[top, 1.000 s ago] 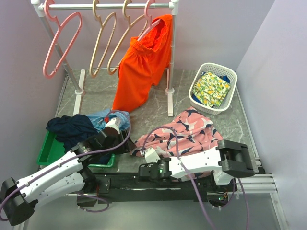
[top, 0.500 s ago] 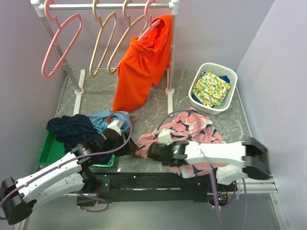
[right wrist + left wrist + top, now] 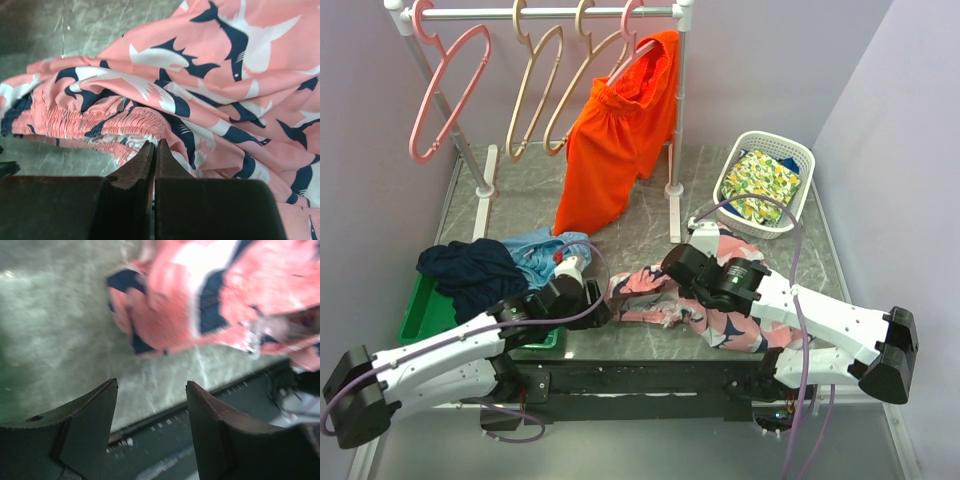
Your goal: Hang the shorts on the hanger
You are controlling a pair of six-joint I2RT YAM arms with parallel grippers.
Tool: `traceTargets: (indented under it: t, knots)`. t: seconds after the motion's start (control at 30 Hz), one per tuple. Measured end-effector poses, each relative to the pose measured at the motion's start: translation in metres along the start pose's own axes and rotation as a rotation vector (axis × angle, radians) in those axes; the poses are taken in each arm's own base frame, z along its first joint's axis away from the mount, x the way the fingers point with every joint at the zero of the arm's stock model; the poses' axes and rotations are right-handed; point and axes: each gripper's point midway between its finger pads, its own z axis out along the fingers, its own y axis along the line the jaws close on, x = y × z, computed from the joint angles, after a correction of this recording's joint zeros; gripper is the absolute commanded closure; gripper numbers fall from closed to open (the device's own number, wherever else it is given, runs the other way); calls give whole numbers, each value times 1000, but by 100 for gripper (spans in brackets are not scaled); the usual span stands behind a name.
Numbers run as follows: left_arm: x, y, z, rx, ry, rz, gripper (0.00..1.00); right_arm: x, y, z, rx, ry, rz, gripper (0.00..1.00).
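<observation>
The pink shorts [image 3: 735, 328] with navy and white shapes lie bunched at the table's front middle. My right gripper [image 3: 670, 280] is shut on their gathered waistband [image 3: 125, 122], the jaws pressed together with fabric at the tips [image 3: 154, 147]. My left gripper [image 3: 603, 308] is open just left of the shorts' left end [image 3: 225, 295], and nothing sits between its fingers [image 3: 151, 385]. The beige hanger [image 3: 533, 95] hangs empty on the rail at the back left, beside a second one like it.
Orange shorts [image 3: 620, 135] hang on the white rack [image 3: 550, 13]. A pink hanger [image 3: 445, 95] is at its left end. A white basket [image 3: 802, 160] holds a floral cloth [image 3: 760, 185]. A green tray [image 3: 420, 312] with dark [image 3: 470, 268] and light blue [image 3: 532, 245] clothes sits at the left.
The right arm swung from the front edge onto the shorts, closed on the waistband and lifted it toward the back. The left gripper crept right toward the shorts, still open.
</observation>
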Motion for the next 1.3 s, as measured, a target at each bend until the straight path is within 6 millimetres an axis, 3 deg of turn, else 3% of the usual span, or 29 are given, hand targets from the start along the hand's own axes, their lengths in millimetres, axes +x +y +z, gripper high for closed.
traceTargets:
  t: [0.2, 0.33, 0.4, 0.43, 0.53, 0.6, 0.7, 0.77, 0.83, 0.93, 1.0, 1.07, 1.13, 1.17, 1.3]
  knots:
    - [-12, 12, 21, -123, -47, 11, 34, -15, -4, -4, -2, -29, 18, 100]
    - [-26, 4, 37, -145, -85, 21, 35, -19, -6, -10, -15, -44, 27, 100]
    - [-33, -4, 47, -145, -99, 27, 59, -23, -8, -15, -21, -51, 33, 100]
    - [-37, -8, 53, -144, -108, 31, 98, -25, -9, -17, -23, -58, 36, 100]
    - [-45, -10, 69, -175, -116, 59, 99, -40, -10, -30, -38, -85, 47, 100]
    - [-53, -10, 65, -195, -124, 76, 99, -55, -9, -41, -52, -115, 62, 100]
    - [-88, -34, 35, -174, -185, 109, 99, -84, -6, -65, -84, -177, 83, 100]
    - [-132, -69, -5, -122, -269, 137, 99, -111, -5, -87, -114, -235, 102, 100]
    - [-191, -121, -69, -15, -416, 157, 99, -142, -4, -116, -154, -305, 129, 100]
    - [-251, -174, -160, 111, -588, 178, 99, -191, -7, -165, -223, -425, 183, 100]
    - [-282, -204, -226, 202, -698, 191, 99, -218, -9, -198, -278, -502, 220, 100]
    - [-296, -222, -268, 275, -757, 211, 99, -241, -15, -229, -329, -574, 256, 100]
    - [-300, -231, -293, 318, -780, 232, 99, -254, -22, -251, -362, -624, 280, 100]
    - [-299, -233, -295, 326, -776, 243, 99, -257, -24, -258, -369, -638, 283, 100]
    - [-293, -235, -274, 299, -706, 285, 99, -260, -35, -268, -361, -665, 266, 100]
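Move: The right hand already grips one side of the pink shorts' waistband. The waistband's loose end lies about 7 cm ahead of the left hand, 4 cm to its right and 2 cm below; from the right hand it is some 12 cm left, level fore and aft, 7 cm lower. Light-blue jeans lie about 9 cm ahead of the left hand, 11 cm left and 6 cm below. Left reaches 7 cm forward, pinches the loose waistband end, then both hands rise some 40 cm, tipping upward. ##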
